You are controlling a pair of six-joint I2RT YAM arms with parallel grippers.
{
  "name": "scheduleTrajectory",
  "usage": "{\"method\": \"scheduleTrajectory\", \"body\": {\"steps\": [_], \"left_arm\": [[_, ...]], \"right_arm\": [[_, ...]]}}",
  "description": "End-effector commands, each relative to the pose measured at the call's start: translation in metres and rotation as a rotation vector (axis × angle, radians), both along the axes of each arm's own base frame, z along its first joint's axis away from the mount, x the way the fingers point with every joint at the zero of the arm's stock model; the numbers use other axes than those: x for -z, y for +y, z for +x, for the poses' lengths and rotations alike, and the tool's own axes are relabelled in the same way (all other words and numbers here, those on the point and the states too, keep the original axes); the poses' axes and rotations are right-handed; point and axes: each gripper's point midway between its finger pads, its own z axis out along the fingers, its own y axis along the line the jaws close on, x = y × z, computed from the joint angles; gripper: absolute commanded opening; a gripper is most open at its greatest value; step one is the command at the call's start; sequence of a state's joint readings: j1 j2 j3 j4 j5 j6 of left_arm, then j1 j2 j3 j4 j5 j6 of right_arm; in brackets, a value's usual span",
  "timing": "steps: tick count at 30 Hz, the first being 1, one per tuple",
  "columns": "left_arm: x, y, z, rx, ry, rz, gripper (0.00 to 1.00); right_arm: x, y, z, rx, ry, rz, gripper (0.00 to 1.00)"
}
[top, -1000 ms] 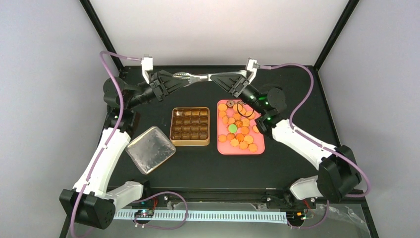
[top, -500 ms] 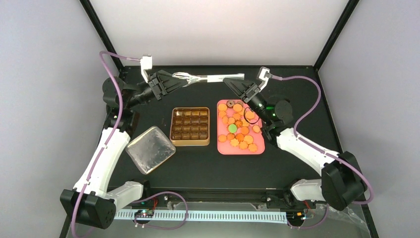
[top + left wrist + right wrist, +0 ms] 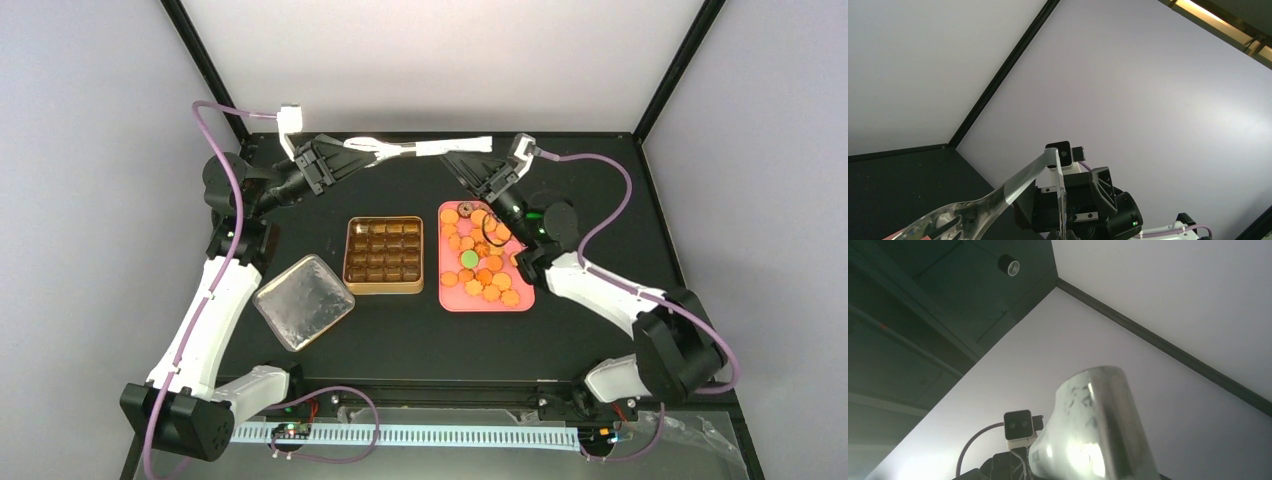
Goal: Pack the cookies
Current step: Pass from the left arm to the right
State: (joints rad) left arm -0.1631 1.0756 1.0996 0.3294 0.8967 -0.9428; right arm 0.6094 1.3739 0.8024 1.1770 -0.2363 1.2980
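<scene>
The cookies (image 3: 482, 256), mostly orange with one green, lie heaped on a pink tray (image 3: 447, 301) right of centre. Metal tongs (image 3: 430, 149) hang level over the table's far edge. My left gripper (image 3: 349, 152) is shut on their pincer end. In the left wrist view the tongs (image 3: 1013, 185) run out from my left gripper (image 3: 1066, 235) towards the right arm. My right gripper (image 3: 474, 165) stands open just under the tongs' handle end, and contact cannot be made out. The right wrist view shows that shiny handle end (image 3: 1093, 430), close up, with no fingers visible.
A brown compartmented tin (image 3: 384, 289) sits at the middle of the black table. Its silver lid (image 3: 303, 300) lies to the near left. Both arms reach over the table's far edge, near the white back wall.
My right gripper let go of the tongs' handle, drew off to the right, then came back close under it. The left gripper kept its hold and raised the tongs slightly.
</scene>
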Motion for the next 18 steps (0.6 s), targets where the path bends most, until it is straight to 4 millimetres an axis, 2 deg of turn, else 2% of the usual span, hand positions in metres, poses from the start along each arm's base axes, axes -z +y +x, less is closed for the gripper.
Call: {"method": "scheduleTrajectory", "body": {"steps": [1, 5, 15, 18], "left_arm": [[-0.021, 0.004, -0.003, -0.018, -0.015, -0.035, 0.01], [-0.021, 0.004, -0.002, -0.016, -0.010, -0.036, 0.01], [-0.012, 0.004, -0.001, -0.017, 0.006, -0.038, 0.01], [-0.011, 0.004, 0.000, -0.019, 0.008, -0.037, 0.01]], "right_arm": [[-0.026, 0.013, -0.001, -0.026, -0.060, 0.067, 0.81], [-0.032, 0.025, 0.001, -0.062, -0.075, 0.103, 0.74], [-0.039, 0.031, 0.001, -0.072, -0.100, 0.102, 0.55], [-0.038, 0.033, 0.001, -0.074, -0.097, 0.079, 0.46]]}}
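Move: The tongs, already held at their scalloped end by the left hand, run across to the right hand. Their middle lies about 5 cm left of the right hand, 1 cm ahead and 1 cm above, and about 9 cm right of the left hand, nearly level with it. Some 40 cm below the right hand, the cookie tray sits 9 cm to its right and 6 cm back, the brown box 13 cm left and 6 cm back. Around the tongs' handle, with no firm pinch visible yet, the right gripper slips further left along it towards the left hand, some 4 cm, drifting slightly forward and up and then easing to a stop. Its wide-open fingers close to about half open, with barely any wrist turn. The left hand stays put, still pinching the scalloped end. ##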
